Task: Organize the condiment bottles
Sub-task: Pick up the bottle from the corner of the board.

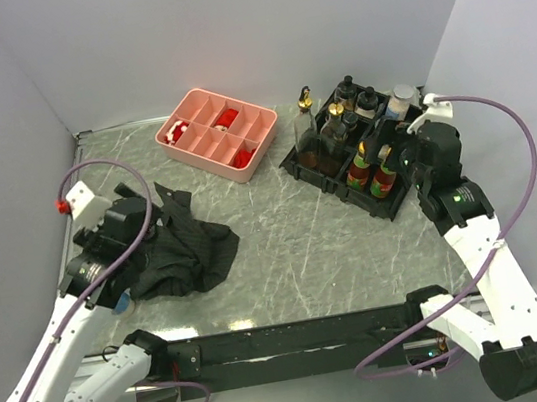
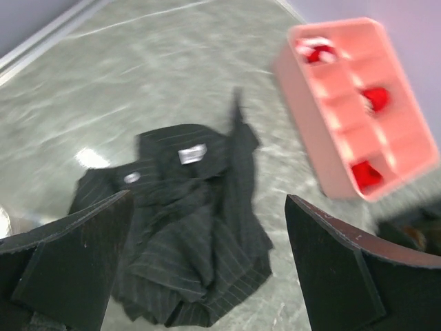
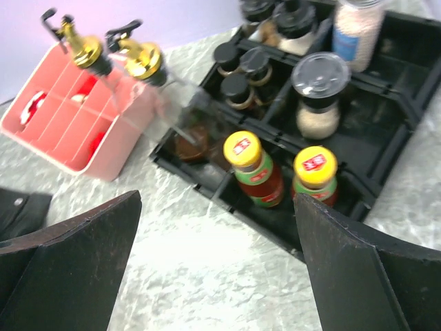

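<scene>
The condiment bottles stand in a black divided organizer point(image 1: 334, 189) at the back right. Two yellow-capped sauce bottles point(image 3: 248, 165) point(image 3: 315, 172) fill its near compartments. Behind them stand a grey-lidded pale shaker point(image 3: 318, 89), black-lidded dark jars point(image 3: 238, 86) and two clear gold-spouted bottles point(image 3: 138, 58). My right gripper point(image 3: 217, 196) hovers open just in front of the sauce bottles point(image 1: 369, 166), holding nothing; seen from above, the right gripper point(image 1: 400, 161) is at the organizer's right end. My left gripper point(image 2: 209, 195) hangs open over a black cloth point(image 2: 186, 227), far from the bottles.
The crumpled black cloth point(image 1: 185, 249) lies at the left, under the left gripper point(image 1: 135, 221). A pink compartment tray point(image 1: 204, 160) with red pieces sits at the back centre, close to the organizer's left end. Walls close in the back and both sides.
</scene>
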`<state>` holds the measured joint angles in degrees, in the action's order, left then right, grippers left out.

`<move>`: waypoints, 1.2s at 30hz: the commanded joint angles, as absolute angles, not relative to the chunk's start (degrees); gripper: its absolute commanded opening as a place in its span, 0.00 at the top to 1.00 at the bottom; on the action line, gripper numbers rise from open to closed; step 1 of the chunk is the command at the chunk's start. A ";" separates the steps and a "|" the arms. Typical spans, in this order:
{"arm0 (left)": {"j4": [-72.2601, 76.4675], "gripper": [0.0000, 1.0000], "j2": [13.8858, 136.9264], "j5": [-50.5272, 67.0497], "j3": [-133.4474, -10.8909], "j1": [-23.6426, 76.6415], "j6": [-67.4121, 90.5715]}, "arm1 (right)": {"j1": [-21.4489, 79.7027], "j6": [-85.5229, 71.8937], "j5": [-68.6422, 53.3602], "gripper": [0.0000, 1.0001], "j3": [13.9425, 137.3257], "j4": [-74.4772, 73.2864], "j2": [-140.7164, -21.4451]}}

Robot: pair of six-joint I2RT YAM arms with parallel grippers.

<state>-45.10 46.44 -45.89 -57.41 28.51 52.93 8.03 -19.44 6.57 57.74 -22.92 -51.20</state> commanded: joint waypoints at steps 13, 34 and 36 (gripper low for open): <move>-78.66 0.02 49.39 -60.47 -57.31 21.02 95.45 | 9.40 -17.58 0.70 0.00 58.18 -22.41 -51.59; -78.49 0.04 59.85 -53.80 -53.53 1.50 92.02 | 9.76 -17.14 0.97 0.00 58.10 -21.80 -53.62; -78.49 0.04 60.12 -51.26 -53.18 1.49 93.42 | 9.84 -17.05 1.40 0.00 57.92 -21.80 -53.44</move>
<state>-76.51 60.20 -55.48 -53.23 1.91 92.23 9.23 -18.06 0.99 57.65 -23.22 -54.35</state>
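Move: The bottle with the shiny lid stands near the board's near-left corner, from the left hand about 11 cm back, 11 cm to the left and some 20 cm below. The dark cloth lies almost under that hand, 1 cm ahead, 5 cm right and 25 cm down; the pink box is about 31 cm ahead and 18 cm right, 24 cm down. From the right hand the bottle is some 17 cm back, 65 cm to the left and 24 cm lower. Leftward, back and down, the left hand sweeps in from above the cloth to over the bottle, about 14 cm left, 9 cm back and 10 cm lower, swivelling some 50 degrees counter-clockwise and tipping its fingers further down. The last stretch is nearly straight down, fingers still wide open, not yet on the lid. The empty right hand edges a couple of centimetres left and down above the black rack. ##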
